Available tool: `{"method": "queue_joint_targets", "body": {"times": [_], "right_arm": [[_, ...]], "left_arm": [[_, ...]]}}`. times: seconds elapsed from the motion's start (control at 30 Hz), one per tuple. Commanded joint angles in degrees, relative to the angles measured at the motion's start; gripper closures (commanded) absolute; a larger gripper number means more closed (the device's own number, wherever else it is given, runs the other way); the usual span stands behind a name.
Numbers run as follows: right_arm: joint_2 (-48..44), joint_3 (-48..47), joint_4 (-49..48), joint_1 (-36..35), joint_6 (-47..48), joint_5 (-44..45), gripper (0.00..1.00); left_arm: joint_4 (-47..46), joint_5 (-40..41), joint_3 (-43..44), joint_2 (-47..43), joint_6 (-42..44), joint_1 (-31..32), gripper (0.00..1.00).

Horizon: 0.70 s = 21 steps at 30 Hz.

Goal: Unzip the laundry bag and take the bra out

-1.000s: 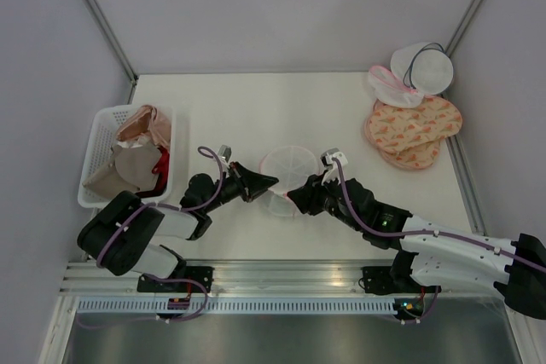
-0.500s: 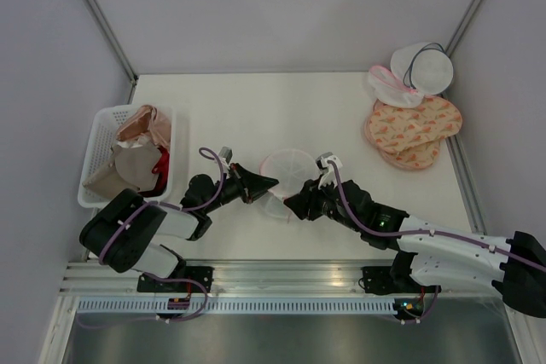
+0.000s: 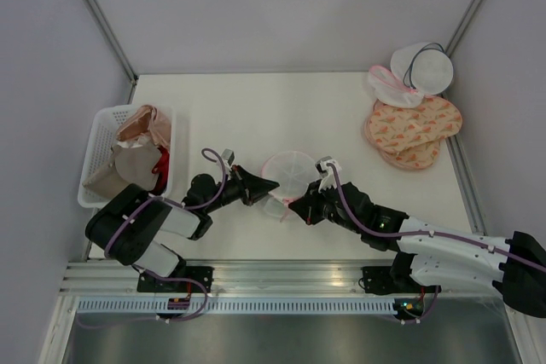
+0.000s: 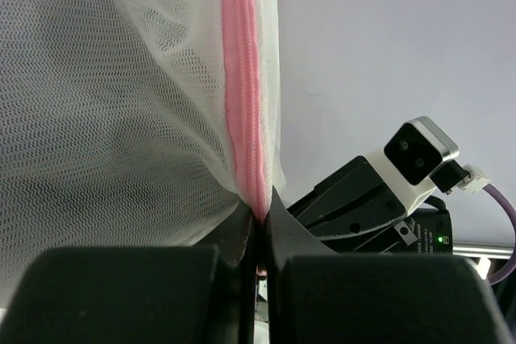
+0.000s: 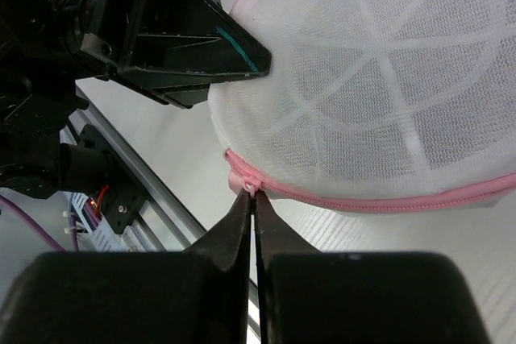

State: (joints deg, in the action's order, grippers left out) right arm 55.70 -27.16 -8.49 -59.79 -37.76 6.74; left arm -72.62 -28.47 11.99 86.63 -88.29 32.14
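Note:
The laundry bag (image 3: 290, 168), a round white mesh pouch with pink trim, sits in the middle of the table between both arms. My left gripper (image 3: 274, 183) is shut on the pink zipper seam (image 4: 246, 118) at the bag's left edge; in the left wrist view its tips (image 4: 260, 211) pinch the pink band. My right gripper (image 3: 293, 203) is at the bag's near edge, shut on the small zipper pull (image 5: 251, 188) at the end of the pink zipper (image 5: 387, 201). The bra is hidden; only white mesh shows.
A white basket (image 3: 96, 144) of beige, pink and red garments stands at the left. Peach patterned bags (image 3: 414, 130) and a white round bag with dark trim (image 3: 424, 68) lie at the back right. A metal rail (image 3: 281, 274) runs along the near edge.
My right gripper has shut on the zipper pull at the bag's near edge, having been open before. The left gripper keeps its hold on the pink seam.

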Motion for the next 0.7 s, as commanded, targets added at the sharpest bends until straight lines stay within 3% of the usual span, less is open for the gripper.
{"method": "queue_joint_targets", "body": {"times": [0.0, 0.13, 0.33, 0.5, 0.57, 0.67], "right_arm": [[-1.82, -4.21, 8.18, -0.15, 0.66, 2.83, 1.00], [-3.75, -8.43, 24.42, -0.24, 2.34, 8.45, 1.00], [-6.57, -12.13, 39.59, -0.24, 1.55, 18.47, 0.99], [-4.03, -15.20, 48.12, -0.24, -0.82, 29.36, 1.00], [-2.71, -15.47, 48.22, -0.24, -0.83, 30.17, 1.00], [-2.88, -15.03, 45.77, -0.24, -0.04, 29.03, 1.00]], "left_arm": [[-20.55, -3.52, 0.76, 0.12, -1.45, -1.81, 0.98], [-15.30, -9.93, 2.07, -1.46, 1.01, -4.98, 0.98], [-3.42, -19.76, 5.67, -5.85, 9.79, -7.44, 0.98], [18.09, -28.64, 14.98, -8.06, 23.99, -7.97, 0.98], [31.58, -33.13, 20.67, -7.36, 31.90, -8.06, 0.98], [44.71, -34.65, 27.97, -5.60, 40.62, -8.06, 0.98]]}}
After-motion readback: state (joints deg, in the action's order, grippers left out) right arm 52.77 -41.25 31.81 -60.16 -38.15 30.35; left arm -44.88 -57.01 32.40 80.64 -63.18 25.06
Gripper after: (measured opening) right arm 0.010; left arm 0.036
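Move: The right fingers are already shut on the zip pull at the near rim of the laundry bag. From there, the rim's right side, where the pull is taken, lies about 6 cm ahead and 8 cm to the right. The middle of the bag's round end is some 8 cm straight ahead and slightly lower. The left hand already pinches the pink rim; from it, the zip pull is about 5 cm back and 3 cm right. Right hand drags the pinched zip pull about 10 cm right while left, keeping the rim, lifts 5 cm. ##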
